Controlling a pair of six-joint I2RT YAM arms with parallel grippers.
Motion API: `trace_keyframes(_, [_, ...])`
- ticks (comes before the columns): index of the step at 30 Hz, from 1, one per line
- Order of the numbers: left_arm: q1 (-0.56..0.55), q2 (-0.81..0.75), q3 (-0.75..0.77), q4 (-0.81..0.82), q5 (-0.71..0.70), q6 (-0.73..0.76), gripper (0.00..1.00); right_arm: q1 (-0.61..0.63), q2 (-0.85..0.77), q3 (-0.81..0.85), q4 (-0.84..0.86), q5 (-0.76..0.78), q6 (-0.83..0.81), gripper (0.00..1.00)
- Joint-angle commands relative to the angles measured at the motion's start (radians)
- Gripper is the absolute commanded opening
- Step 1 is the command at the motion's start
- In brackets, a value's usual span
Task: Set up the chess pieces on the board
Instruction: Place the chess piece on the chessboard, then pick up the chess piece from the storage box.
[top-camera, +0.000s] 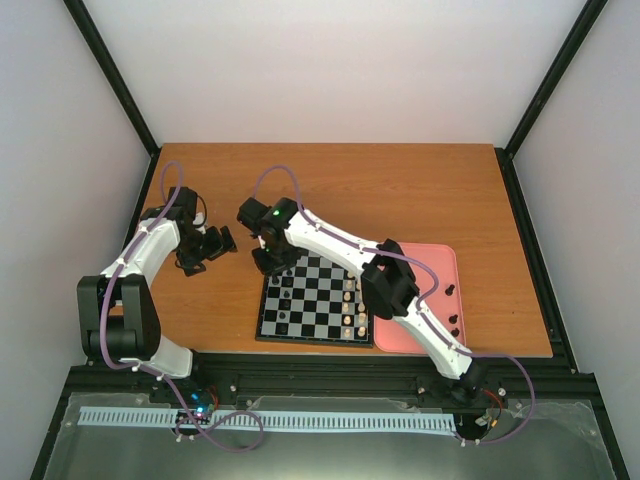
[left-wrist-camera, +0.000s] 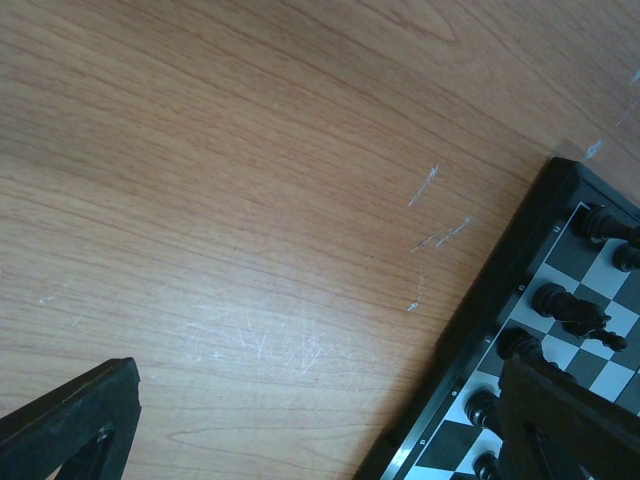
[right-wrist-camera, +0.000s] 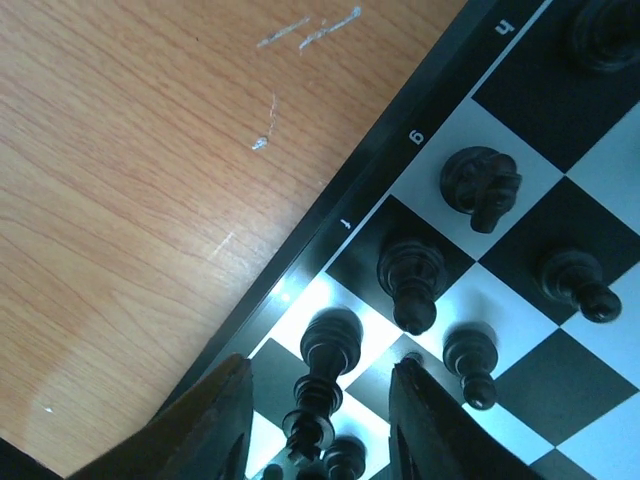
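Note:
The board (top-camera: 318, 302) lies at the table's front centre, with black chess pieces (top-camera: 283, 292) along its left columns. My right gripper (top-camera: 271, 262) hovers over the board's far-left corner. In the right wrist view its jaws (right-wrist-camera: 320, 430) stand open around a tall black piece (right-wrist-camera: 330, 352). That piece stands upright on a pale square near the rim (right-wrist-camera: 330, 205), with a gap on each side. A knight (right-wrist-camera: 481, 186), a bishop (right-wrist-camera: 410, 282) and pawns (right-wrist-camera: 470, 362) stand beside it. My left gripper (top-camera: 222, 243) is open over bare wood, left of the board (left-wrist-camera: 497, 292).
A pink tray (top-camera: 434, 262) lies against the board's right side, with a few black pieces (top-camera: 453, 321) on it. Cream-white pieces (top-camera: 350, 306) line the board's right columns. The right arm stretches across the board from the lower right.

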Motion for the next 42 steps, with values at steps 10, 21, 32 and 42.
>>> trace_keyframes(10, [0.001,-0.006,0.024,-0.001,0.01,-0.001,1.0,-0.008,-0.322,-0.101,-0.054,0.136,0.02,0.63])
trace_keyframes(21, [-0.003,0.008,0.053,-0.018,0.013,0.028,1.0,-0.439,-0.88,-0.822,-0.021,0.25,0.128,0.62])
trace_keyframes(32, [-0.046,0.048,0.098,-0.046,-0.04,0.075,1.0,-0.904,-1.012,-1.251,0.135,0.146,0.05,0.59])
trace_keyframes(42, [-0.051,0.052,0.1,-0.043,-0.041,0.079,1.0,-0.945,-0.958,-1.341,0.218,0.135,0.028,0.59])
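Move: The right hand, holding nothing, is bound for the farthest black piece left in the pink tray, roughly 44 cm to its right, 2 cm back and 5 cm lower. Another tray piece stands about 8 cm nearer the robot than that one. The tall piece just set on the board still stands between the fingers, its middle about 3 cm below, with a bishop 3 cm beyond it. From the left hand the aimed-at piece is some 58 cm right, 4 cm back and 7 cm down. The already loosened right fingers lift clear of the tall black piece and spread further as the hand rises about 13 cm. The hand then sweeps fast to the right across the board, some 43 cm, turning about 55 degrees clockwise, and sinks about as far as it had climbed, stopping open above the far tray piece. ##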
